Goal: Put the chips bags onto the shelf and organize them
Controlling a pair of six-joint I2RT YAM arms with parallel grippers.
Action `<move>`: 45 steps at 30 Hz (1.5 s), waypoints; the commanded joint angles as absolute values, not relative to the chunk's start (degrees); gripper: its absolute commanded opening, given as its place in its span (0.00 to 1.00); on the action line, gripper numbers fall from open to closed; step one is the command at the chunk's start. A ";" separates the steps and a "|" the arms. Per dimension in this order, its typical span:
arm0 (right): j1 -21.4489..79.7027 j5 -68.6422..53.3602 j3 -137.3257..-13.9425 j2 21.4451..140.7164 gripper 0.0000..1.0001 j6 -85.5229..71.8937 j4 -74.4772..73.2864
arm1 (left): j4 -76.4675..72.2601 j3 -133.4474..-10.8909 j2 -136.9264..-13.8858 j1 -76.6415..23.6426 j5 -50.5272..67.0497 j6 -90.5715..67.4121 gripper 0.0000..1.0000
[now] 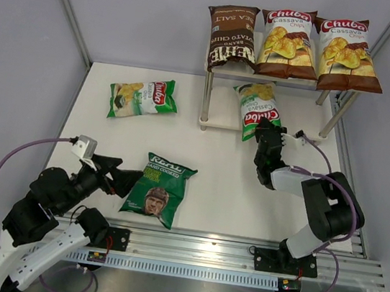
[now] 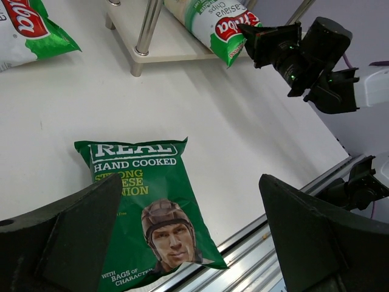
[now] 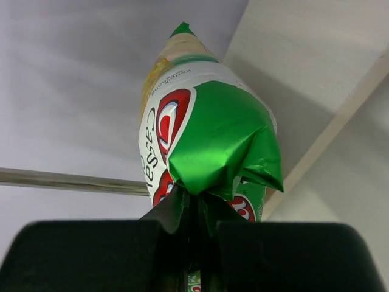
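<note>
The shelf (image 1: 220, 118) stands at the back right. Its top board carries the brown Kettle bag (image 1: 232, 37) and two brown-and-white Chuba bags (image 1: 289, 41) (image 1: 347, 54). My right gripper (image 1: 268, 131) is shut on the end of a green-and-white Chuba bag (image 1: 258, 110) (image 3: 200, 137), which reaches onto the lower board. A second green-and-white Chuba bag (image 1: 143, 98) lies flat on the table at the left. The dark green REAL bag (image 1: 159, 188) (image 2: 143, 201) lies at the front. My left gripper (image 1: 126, 181) (image 2: 191, 243) is open, just left of it.
A metal rail (image 1: 224, 250) runs along the table's front edge. Grey walls with frame posts (image 1: 68, 6) close in the left, back and right. The right arm's body (image 1: 328, 208) sits at the front right.
</note>
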State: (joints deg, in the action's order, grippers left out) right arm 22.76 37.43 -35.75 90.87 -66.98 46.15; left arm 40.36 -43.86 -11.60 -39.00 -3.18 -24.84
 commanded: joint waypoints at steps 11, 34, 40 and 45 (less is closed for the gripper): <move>33.39 54.31 -51.76 105.38 0.11 -70.66 50.01 | 37.27 -43.33 -9.06 -39.02 -2.46 -24.08 0.99; 39.29 51.25 -56.95 111.36 0.41 -85.33 42.64 | 36.83 -42.98 -5.28 -39.02 -1.76 -24.26 0.99; 39.20 47.56 -56.86 112.15 0.44 -88.50 42.37 | 36.47 -42.80 -4.22 -39.02 -1.49 -24.43 0.99; 39.20 46.23 -56.34 112.41 0.44 -91.14 42.10 | 36.74 -42.72 -3.60 -39.02 -1.41 -24.52 0.99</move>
State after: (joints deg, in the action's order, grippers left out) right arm 38.48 47.81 -55.11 111.35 -88.42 43.81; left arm 39.27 -42.92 -4.45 -39.00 -2.94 -24.86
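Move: I hold the green-and-white chips bag by its near end in my right hand; the bag's middle is about 8 cm ahead and 3 cm left. Its spot, the left end of the lower shelf, is roughly 8 cm ahead and 16 cm left, about level. The left front post stands some 22 cm left, barely 1 cm ahead. From my left hand that spot is about 39 cm ahead, 23 cm right and 13 cm lower. With my right hand I carry the bag's near end about 14 cm to the left along the lower shelf, towards the left front post, edging about 3 cm deeper early on. Late in the slide I open the fingers to nearly half while rolling the wrist some 15 degrees, left side up; the bag's end is still between them. ##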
